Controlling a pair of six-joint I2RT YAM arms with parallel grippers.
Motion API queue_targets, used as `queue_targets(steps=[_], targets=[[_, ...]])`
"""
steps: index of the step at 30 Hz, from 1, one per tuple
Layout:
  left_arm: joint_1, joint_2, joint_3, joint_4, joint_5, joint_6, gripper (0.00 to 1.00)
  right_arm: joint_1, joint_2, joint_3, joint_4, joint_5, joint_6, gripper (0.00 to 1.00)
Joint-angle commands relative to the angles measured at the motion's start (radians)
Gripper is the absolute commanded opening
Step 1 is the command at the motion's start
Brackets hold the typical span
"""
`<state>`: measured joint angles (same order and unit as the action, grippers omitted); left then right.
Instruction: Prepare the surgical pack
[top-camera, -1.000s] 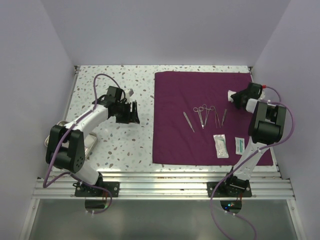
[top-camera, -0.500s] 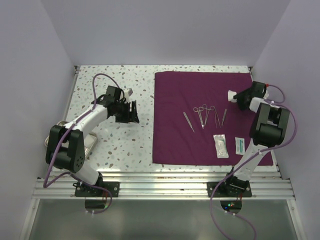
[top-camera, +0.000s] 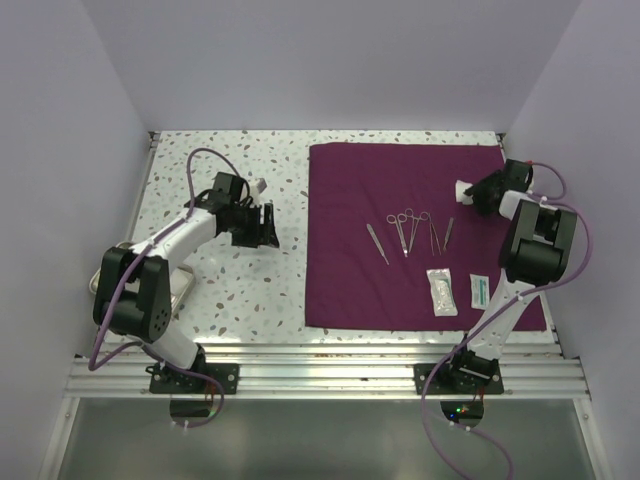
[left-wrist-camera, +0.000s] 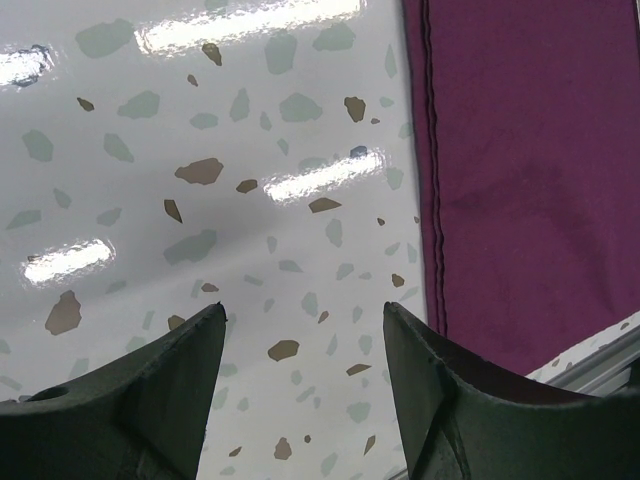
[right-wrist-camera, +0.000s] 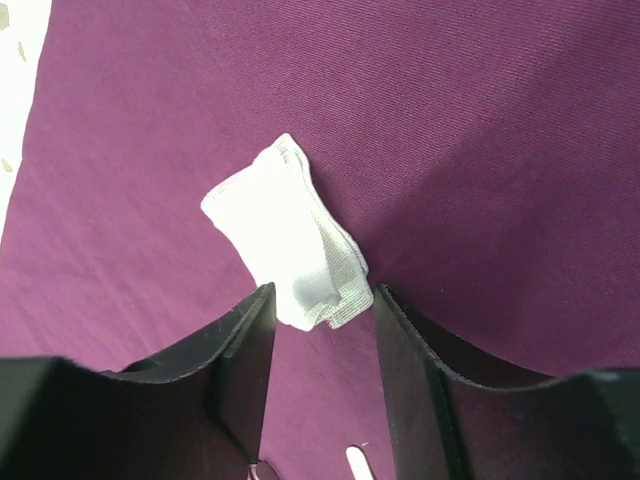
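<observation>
The surgical pack, a large dark-purple cloth (top-camera: 400, 190), lies flat on the right half of the table. A folded white gauze pad (top-camera: 464, 188) rests on the cloth near its far right corner. My right gripper (top-camera: 477, 194) is low over the pad and open. In the right wrist view the pad's near end (right-wrist-camera: 285, 235) lies between the fingertips of that gripper (right-wrist-camera: 322, 290), with cloth (right-wrist-camera: 480, 120) all around. My left gripper (top-camera: 268, 225) hangs open and empty over the speckled table, just left of the cloth's hemmed edge (left-wrist-camera: 520, 180); the left wrist view shows its fingertips (left-wrist-camera: 305, 310) well apart.
Steel instruments lie in a row mid-cloth: forceps (top-camera: 377, 243), scissors (top-camera: 403, 228), tweezers (top-camera: 440, 234). Two sealed packets (top-camera: 441, 291) (top-camera: 479, 291) sit nearer the front edge. A metal tray (top-camera: 183, 290) is at the left, under the left arm. Walls close in on both sides.
The right gripper's jaws have widened around the gauze pad, and its wrist has shifted slightly toward the right wall. The left arm has not moved.
</observation>
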<state>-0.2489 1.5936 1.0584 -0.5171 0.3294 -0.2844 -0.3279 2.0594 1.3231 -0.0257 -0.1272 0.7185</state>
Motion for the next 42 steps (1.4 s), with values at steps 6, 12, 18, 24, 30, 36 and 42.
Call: queue_targets(steps=[6, 12, 18, 24, 30, 36, 42], targets=[[0.007, 0.016, 0.028, 0.032, 0.023, 0.013, 0.68, 0.000, 0.056, 0.044, -0.028, -0.037, -0.016, 0.36], [0.007, 0.022, 0.028, 0.031, 0.023, 0.016, 0.68, 0.000, 0.073, 0.068, -0.048, -0.023, -0.010, 0.30], [0.013, 0.022, 0.031, 0.028, 0.026, 0.021, 0.68, -0.002, 0.084, 0.083, -0.074, -0.003, 0.002, 0.25], [0.020, 0.025, 0.028, 0.029, 0.033, 0.021, 0.68, -0.002, 0.090, 0.102, -0.095, -0.006, 0.002, 0.03], [0.023, 0.028, 0.032, 0.031, 0.036, 0.021, 0.68, -0.003, 0.079, 0.111, -0.097, -0.014, 0.010, 0.00], [0.030, 0.025, 0.038, 0.017, 0.014, 0.016, 0.68, -0.002, -0.013, 0.042, -0.060, -0.006, 0.076, 0.00], [0.059, 0.026, 0.037, 0.020, 0.008, -0.047, 0.69, 0.000, -0.116, -0.021, -0.040, -0.023, 0.136, 0.00]])
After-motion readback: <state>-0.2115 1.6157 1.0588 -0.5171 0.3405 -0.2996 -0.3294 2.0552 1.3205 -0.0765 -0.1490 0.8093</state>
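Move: The gauze pad lies flat on the cloth, its middle about 3 cm ahead of the right hand, 2 cm to its left and 1 cm below; its near corner already sits between the open fingers. The scalpel's middle is roughly 10 cm back and 8 cm left of that hand, the tweezers some 10 cm back and 12 cm left. From the left hand the pad lies about 20 cm ahead and 55 cm to the right. The right fingers shut fully from about half open, pinching the near corner of the gauze pad, while the hand eases about 1 cm forward and 1 cm down onto it. Keeping the pinch, the hand then draws back nearly 2 cm with a little leftward drift, just starting to rise. ##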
